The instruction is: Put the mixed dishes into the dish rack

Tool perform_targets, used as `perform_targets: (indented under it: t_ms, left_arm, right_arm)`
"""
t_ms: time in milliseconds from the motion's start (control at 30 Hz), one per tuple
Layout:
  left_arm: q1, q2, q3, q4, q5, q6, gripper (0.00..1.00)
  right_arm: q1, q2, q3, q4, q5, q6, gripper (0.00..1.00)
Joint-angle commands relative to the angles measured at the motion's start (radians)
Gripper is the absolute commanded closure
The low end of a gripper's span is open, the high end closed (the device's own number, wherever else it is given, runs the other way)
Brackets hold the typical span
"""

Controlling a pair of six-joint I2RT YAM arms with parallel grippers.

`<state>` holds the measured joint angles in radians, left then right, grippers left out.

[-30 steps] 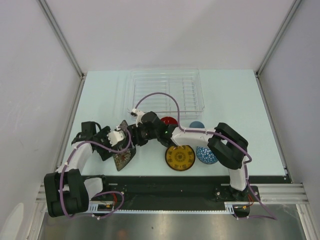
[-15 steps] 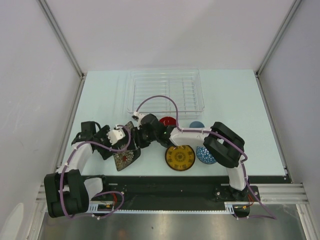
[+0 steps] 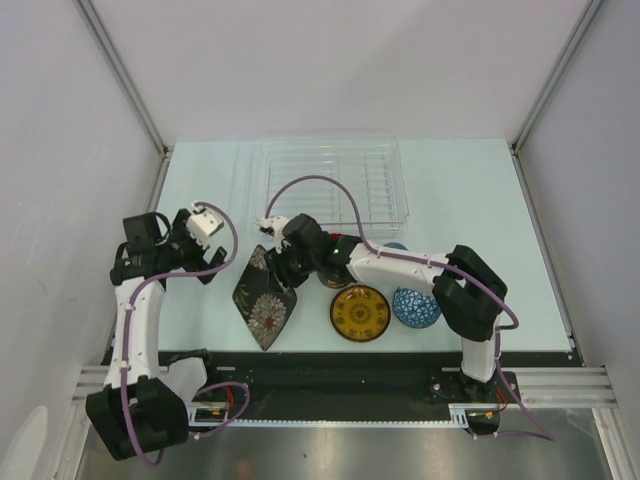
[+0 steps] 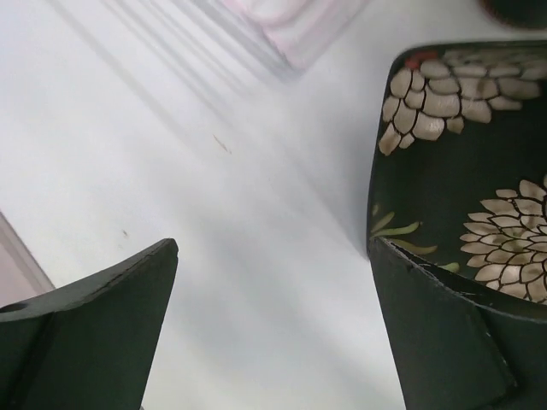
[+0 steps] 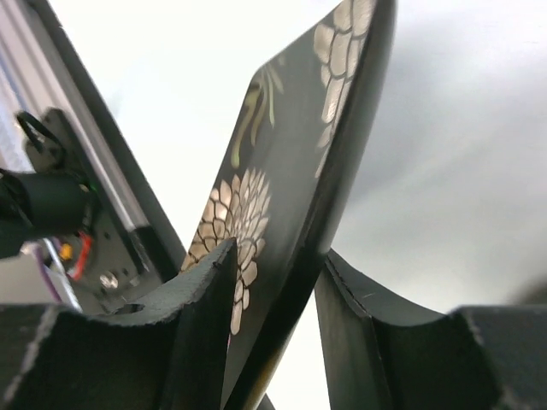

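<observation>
My right gripper (image 3: pixel 284 268) is shut on the upper edge of the black square floral plate (image 3: pixel 266 298), which stands tilted on edge; in the right wrist view the plate (image 5: pixel 342 128) sits pinched between both fingers (image 5: pixel 201 299). My left gripper (image 3: pixel 205 255) hangs open to the left of the plate, apart from it; in its own view the plate (image 4: pixel 466 162) lies beside the right finger (image 4: pixel 453 333). The yellow saucer (image 3: pixel 360 313) and blue-white bowl (image 3: pixel 415 307) rest near the front. The red mug (image 3: pixel 338 277) and light-blue cup (image 3: pixel 397 246) are mostly hidden by the right arm. The clear dish rack (image 3: pixel 335 180) stands at the back.
A corner of the rack (image 4: pixel 282 34) shows at the top of the left wrist view. The black base rail (image 3: pixel 330 365) runs along the near edge of the table. White walls close in the table on three sides.
The right gripper has closed on the plate's edge and tipped the plate up. The left arm has drawn back to the left, away from the plate, its jaws still open.
</observation>
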<state>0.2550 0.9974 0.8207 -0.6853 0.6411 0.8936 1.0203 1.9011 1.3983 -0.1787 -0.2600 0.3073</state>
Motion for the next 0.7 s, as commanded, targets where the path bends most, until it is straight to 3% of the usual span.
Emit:
perform_targets:
  t_ms: [0,233,500,600,667]
  left_arm:
    - [0.016,-0.066,0.084,-0.080,0.153,-0.145,0.00]
    - [0.046,-0.046,0.092,-0.069,0.163,-0.208,0.00]
    - [0.079,-0.005,0.090,-0.069,0.210,-0.277,0.00]
    - [0.079,-0.003,0.075,-0.054,0.216,-0.298,0.00]
    - [0.079,0.000,0.063,-0.040,0.219,-0.311,0.00]
  right_arm:
    - [-0.066,-0.126,0.071,-0.048,0.010,-0.112,1.00]
    - [-0.077,-0.161,0.093,-0.022,0.039,-0.250,1.00]
    - [-0.094,-0.191,0.443,-0.133,0.035,-0.460,1.00]
    - [-0.107,-0.221,0.475,-0.085,0.048,-0.574,1.00]
    - [-0.126,-0.276,0.432,0.005,0.035,-0.763,1.00]
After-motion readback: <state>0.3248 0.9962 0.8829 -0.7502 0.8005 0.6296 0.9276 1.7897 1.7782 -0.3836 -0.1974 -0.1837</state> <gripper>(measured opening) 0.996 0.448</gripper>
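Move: Ahead of the right hand, which already holds the black flowered plate by its right-hand edge, the dish rack's middle lies about 23 cm forward and 12 cm right, some 7 cm lower. The red mug stands about 13 cm right and 4 cm forward, 6 cm below; the yellow plate is about 20 cm right and 9 cm back, 10 cm below. From the empty left hand the rack is some 14 cm forward, 31 cm right and 11 cm lower. Lifting the plate in an unchanged grip, the right hand first slides about 4 cm forward and as far right, then climbs steeply to some 18 cm up while going another 4 cm forward, over the table nearer the rack. The wrist rolls about 35 degrees, forward side up. The open left hand rises some 4 cm, sinks back a little and tilts, free of the plate. ##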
